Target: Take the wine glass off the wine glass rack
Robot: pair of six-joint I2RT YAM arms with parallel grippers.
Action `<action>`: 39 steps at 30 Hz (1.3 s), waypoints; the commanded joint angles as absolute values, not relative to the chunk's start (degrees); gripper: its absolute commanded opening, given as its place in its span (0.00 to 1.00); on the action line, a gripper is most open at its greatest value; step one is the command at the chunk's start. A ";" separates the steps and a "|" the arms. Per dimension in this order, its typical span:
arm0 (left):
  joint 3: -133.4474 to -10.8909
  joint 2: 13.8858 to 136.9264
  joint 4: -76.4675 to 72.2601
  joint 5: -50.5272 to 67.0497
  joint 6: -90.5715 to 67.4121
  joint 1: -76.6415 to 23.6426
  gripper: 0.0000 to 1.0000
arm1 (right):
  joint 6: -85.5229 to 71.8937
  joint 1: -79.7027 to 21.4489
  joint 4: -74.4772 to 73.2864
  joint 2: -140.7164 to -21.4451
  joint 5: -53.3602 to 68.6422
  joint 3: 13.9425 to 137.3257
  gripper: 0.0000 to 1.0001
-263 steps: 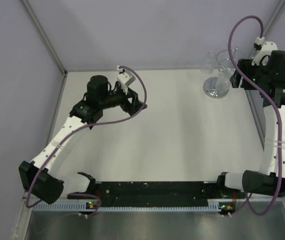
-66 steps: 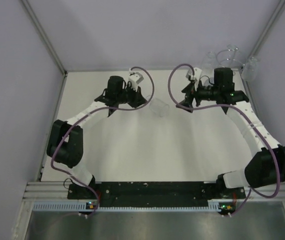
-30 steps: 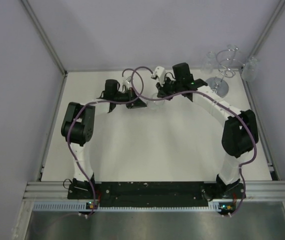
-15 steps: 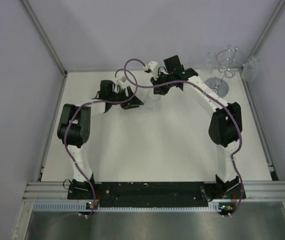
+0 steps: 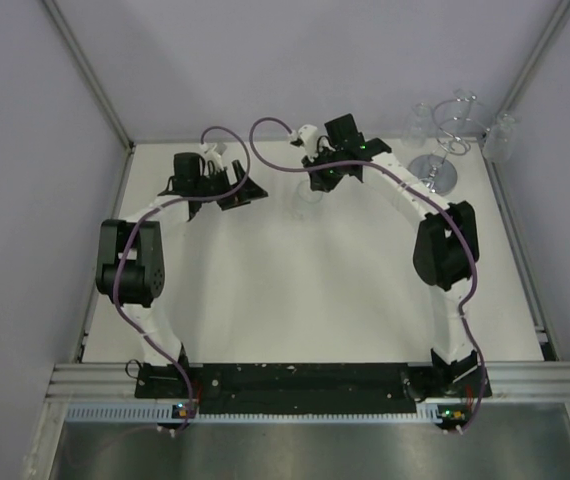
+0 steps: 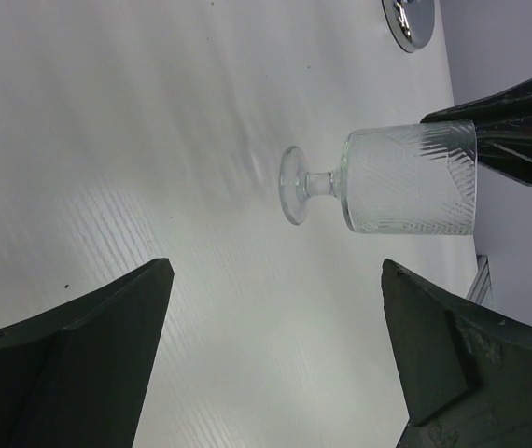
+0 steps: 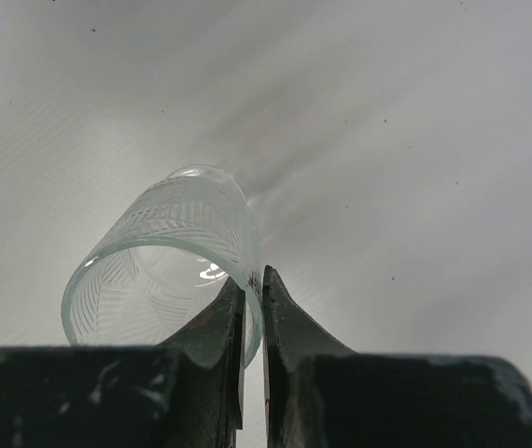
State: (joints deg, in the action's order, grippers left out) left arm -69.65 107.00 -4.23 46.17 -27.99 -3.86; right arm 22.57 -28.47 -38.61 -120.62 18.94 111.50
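Observation:
A clear, ribbed wine glass [image 5: 307, 200] hangs upright over the middle back of the table, away from the wine glass rack [image 5: 449, 130]. My right gripper [image 7: 253, 280] is shut on the glass's rim [image 7: 163, 266], one finger inside the bowl and one outside. In the left wrist view the wine glass [image 6: 397, 182] shows whole, foot towards the table, with the right fingers [image 6: 518, 126] at its rim. My left gripper [image 6: 275, 271] is open and empty, a short way left of the glass. From above, the left gripper [image 5: 248, 192] sits left of the glass and the right gripper [image 5: 322, 180] just above it.
The rack's round shiny base [image 5: 435, 172] stands at the back right corner; it also shows as the base [image 6: 408, 21] in the left wrist view. Two more clear glasses [image 5: 420, 116] [image 5: 500, 136] hang on its arms. Enclosure walls border the table at the back and sides.
My left gripper has opened, let go of the glass and drawn back to the left. The right gripper has come over from the rack and closed on the rim.

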 commanded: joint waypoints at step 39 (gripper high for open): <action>-70.22 104.24 -4.48 43.86 -26.72 -3.78 0.96 | 13.98 -27.86 -41.57 -132.36 9.05 129.64 0.50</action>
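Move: The right hand still pinches the wine glass by its rim; the glass's middle hangs about 5 cm below that hand, 3 cm to its left and 2 cm back. The bare table spot where it is to stand is about 1 cm ahead, 1 cm left and 15 cm below. The rack's round foot stands roughly 10 cm ahead, 26 cm right and 15 cm below. From the left hand that table spot lies some 15 cm right, 2 cm ahead and 14 cm down. Still gripping the rim, the right hand sets the wine glass's foot onto the open table: it eases forward about 4 cm and slightly right, turning clockwise some 10 degrees, then sinks about 3 cm and pauses. Its fingers then open to about half, letting go of the glass wall, and the hand starts up and forward by about 1 cm. ##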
